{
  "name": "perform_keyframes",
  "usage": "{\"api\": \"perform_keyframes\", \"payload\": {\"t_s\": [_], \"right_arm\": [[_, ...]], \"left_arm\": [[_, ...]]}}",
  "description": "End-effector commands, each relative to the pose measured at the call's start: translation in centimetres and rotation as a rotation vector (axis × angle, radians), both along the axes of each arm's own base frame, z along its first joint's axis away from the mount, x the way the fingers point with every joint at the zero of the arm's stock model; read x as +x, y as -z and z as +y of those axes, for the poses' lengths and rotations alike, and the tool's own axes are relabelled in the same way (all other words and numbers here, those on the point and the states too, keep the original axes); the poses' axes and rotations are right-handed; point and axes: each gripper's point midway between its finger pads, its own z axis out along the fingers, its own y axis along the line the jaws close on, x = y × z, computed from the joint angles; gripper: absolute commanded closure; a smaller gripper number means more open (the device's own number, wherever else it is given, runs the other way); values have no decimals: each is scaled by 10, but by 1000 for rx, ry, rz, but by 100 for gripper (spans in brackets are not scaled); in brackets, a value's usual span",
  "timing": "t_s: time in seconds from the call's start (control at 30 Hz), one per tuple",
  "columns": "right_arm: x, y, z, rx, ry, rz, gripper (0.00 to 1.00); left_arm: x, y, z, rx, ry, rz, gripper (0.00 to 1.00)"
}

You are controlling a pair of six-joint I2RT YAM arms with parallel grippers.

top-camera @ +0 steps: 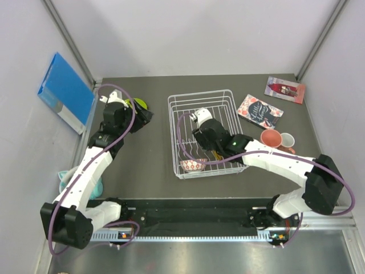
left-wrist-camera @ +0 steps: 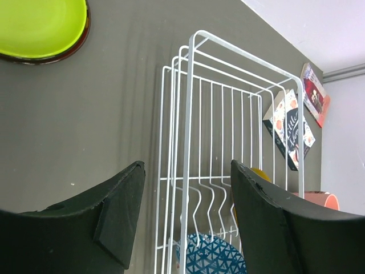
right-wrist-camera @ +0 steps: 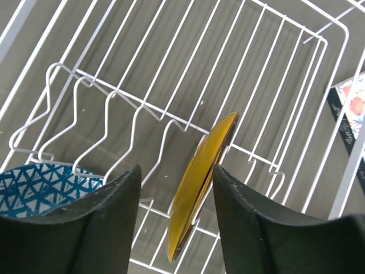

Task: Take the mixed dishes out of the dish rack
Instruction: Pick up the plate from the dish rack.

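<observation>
The white wire dish rack (top-camera: 171, 131) stands mid-table. My right gripper (top-camera: 214, 153) is inside it, open, with its jaws on either side of an amber plate (right-wrist-camera: 199, 188) that stands on edge in a slot; the plate is close to the right finger (right-wrist-camera: 256, 228). A small patterned bowl (top-camera: 193, 165) sits in the rack's near left corner and also shows in the right wrist view (right-wrist-camera: 40, 182). My left gripper (top-camera: 140, 114) is open and empty over bare table, between a lime-green plate (top-camera: 138, 104) and the rack (left-wrist-camera: 188, 114).
A salmon mug (top-camera: 271, 137) and a white mug (top-camera: 287, 140) stand right of the rack. Two printed booklets (top-camera: 259, 110) (top-camera: 284, 89) lie at the back right. A blue folder (top-camera: 65, 91) leans on the left wall. A teal object (top-camera: 65, 180) lies at the left edge.
</observation>
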Motion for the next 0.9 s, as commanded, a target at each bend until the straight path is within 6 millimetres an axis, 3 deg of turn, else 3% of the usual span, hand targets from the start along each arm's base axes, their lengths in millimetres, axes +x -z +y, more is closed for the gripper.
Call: {"api": "perform_keyframes", "payload": {"t_s": [0.0,0.37,0.47,0.57,0.7,0.87], "right_arm": [[4,-4,9,88,7,6,51],[0,23,1,50,36,69,55],[-1,26,1,55,36,76,63],[-1,24,-2,52,44,71,75],[-1,12,-6,56,53,53,98],[-2,-18,-10,89,60,13,100]], "left_arm": [[-3,1,-4,1,24,-14,34],[-3,16,-6,1,33,20,34],[-3,18,-6,4,32,24,34],[-4,21,-6,4,33,29,34],[-4,24,-6,6,37,38,34],[-4,24,-7,5,43,37,34]]}}
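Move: Just below and slightly beyond the right fingertips stands the yellow plate, on edge in the dish rack, its middle about 2 cm ahead, 1 cm right and 6 cm down. The patterned bowl sits some 5 cm back and 7 cm left of the hand, the rack's middle about 5 cm ahead and 3 cm left, both roughly 10 cm lower; the pink cup is 21 cm right and 2 cm ahead. From the left hand the plate lies 24 cm right, 6 cm back, 14 cm lower. Sinking about 2.5 cm after a brief hold, and easing slightly right, the right hand brings its half-open fingers down astride the yellow plate's upper rim and closes them to pinch it, the wrist turning some 5 degrees clockwise. The left hand lowers nearly 3 cm in free air left of the rack, its opening unchanged. ##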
